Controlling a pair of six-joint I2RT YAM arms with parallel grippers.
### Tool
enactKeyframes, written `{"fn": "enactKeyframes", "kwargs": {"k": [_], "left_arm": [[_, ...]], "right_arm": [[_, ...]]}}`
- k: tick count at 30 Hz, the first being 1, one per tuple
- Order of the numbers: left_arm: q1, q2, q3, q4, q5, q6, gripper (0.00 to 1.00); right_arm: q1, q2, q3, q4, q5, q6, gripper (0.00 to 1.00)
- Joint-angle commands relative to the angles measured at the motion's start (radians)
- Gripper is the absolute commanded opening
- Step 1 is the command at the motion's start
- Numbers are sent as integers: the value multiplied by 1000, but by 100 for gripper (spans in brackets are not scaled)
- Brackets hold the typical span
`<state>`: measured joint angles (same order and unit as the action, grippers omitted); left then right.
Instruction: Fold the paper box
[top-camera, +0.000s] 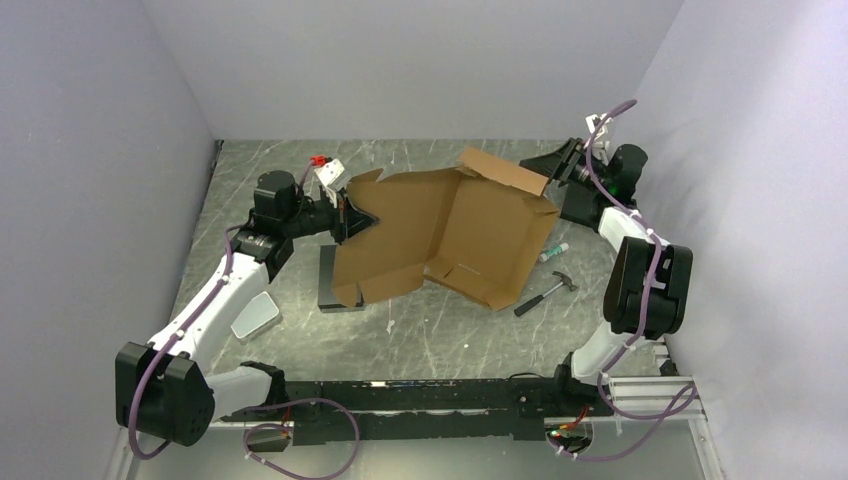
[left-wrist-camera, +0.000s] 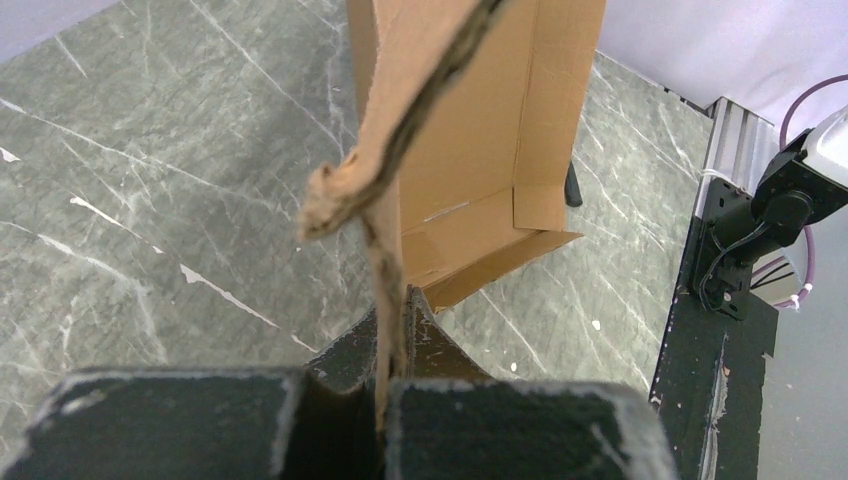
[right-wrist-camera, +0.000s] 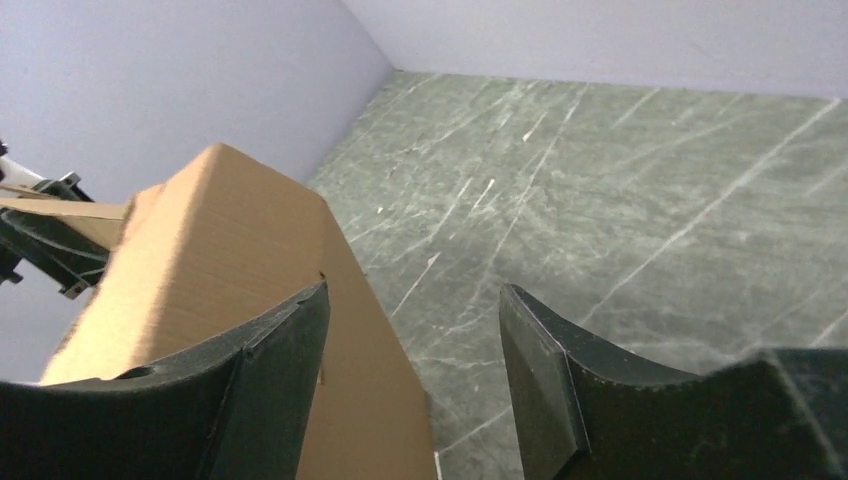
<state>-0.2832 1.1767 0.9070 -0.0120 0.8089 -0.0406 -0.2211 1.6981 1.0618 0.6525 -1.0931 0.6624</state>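
Observation:
The paper box (top-camera: 450, 235), a brown cardboard sheet with its flaps partly raised, stands tilted in the middle of the table. My left gripper (top-camera: 349, 214) is shut on its left edge. In the left wrist view the ragged cardboard edge (left-wrist-camera: 390, 200) runs down between the closed fingers (left-wrist-camera: 445, 345). My right gripper (top-camera: 553, 163) hovers by the raised far-right flap (top-camera: 503, 170), open. In the right wrist view the cardboard (right-wrist-camera: 220, 230) lies beneath and left of the left finger (right-wrist-camera: 285, 350), and nothing is pinched between the jaws (right-wrist-camera: 415, 335).
A black block (top-camera: 328, 282) lies partly under the box's left side. A grey rounded tin (top-camera: 255, 315) sits near the left arm. A hammer (top-camera: 546, 294) and a small tube (top-camera: 554, 252) lie right of the box. Purple walls close three sides.

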Motion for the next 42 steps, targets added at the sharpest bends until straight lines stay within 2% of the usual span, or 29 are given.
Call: {"fn": "enactKeyframes", "kwargs": {"k": [1, 6, 12, 18, 29, 35, 38, 42], "left_arm": [[-5, -4, 13, 14, -1, 28, 0], [-5, -12, 9, 21, 1, 28, 0], [-5, -17, 9, 18, 3, 29, 0], [-5, -19, 9, 15, 3, 28, 0], [-1, -23, -13, 63, 41, -8, 0], [1, -15, -39, 127, 78, -61, 0], [1, -11, -47, 151, 89, -82, 0], [3, -8, -57, 195, 105, -125, 0]], "right_arm": [[-2, -24, 92, -14, -93, -11, 68], [0, -32, 156, -174, -127, -130, 73], [18, -37, 245, -536, -140, -420, 75], [14, -25, 323, -735, -189, -560, 81], [11, -17, 411, -771, -175, -488, 88], [15, 28, 509, -860, -176, -496, 91], [25, 59, 590, -990, -172, -568, 92], [62, 108, 713, -1225, -129, -759, 93]]}}
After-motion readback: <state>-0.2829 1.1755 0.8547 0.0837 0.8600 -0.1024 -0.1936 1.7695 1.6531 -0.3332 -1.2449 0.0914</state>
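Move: The box's far flap, folded inward, is the right hand's nearest box part: some 6 cm to its left, 2 cm back and 4 cm lower. Around 24 cm below that hand lie the glue stick, about 8 cm back and 7 cm right, and the hammer, about 19 cm back and 4 cm right. The left hand pinches the left panel's edge; from it the flap is some 13 cm forward, 26 cm right and 5 cm lower. Upward, unevenly, the right hand climbs about 6 cm away from the box's far flap, easing back a little midway and then returning forward. Its fingers spread from roughly two-thirds to nearly full opening while the wrist turns about 10 degrees counter-clockwise and its left side tips down. The left hand keeps its pinch on the left panel's edge, almost still. ##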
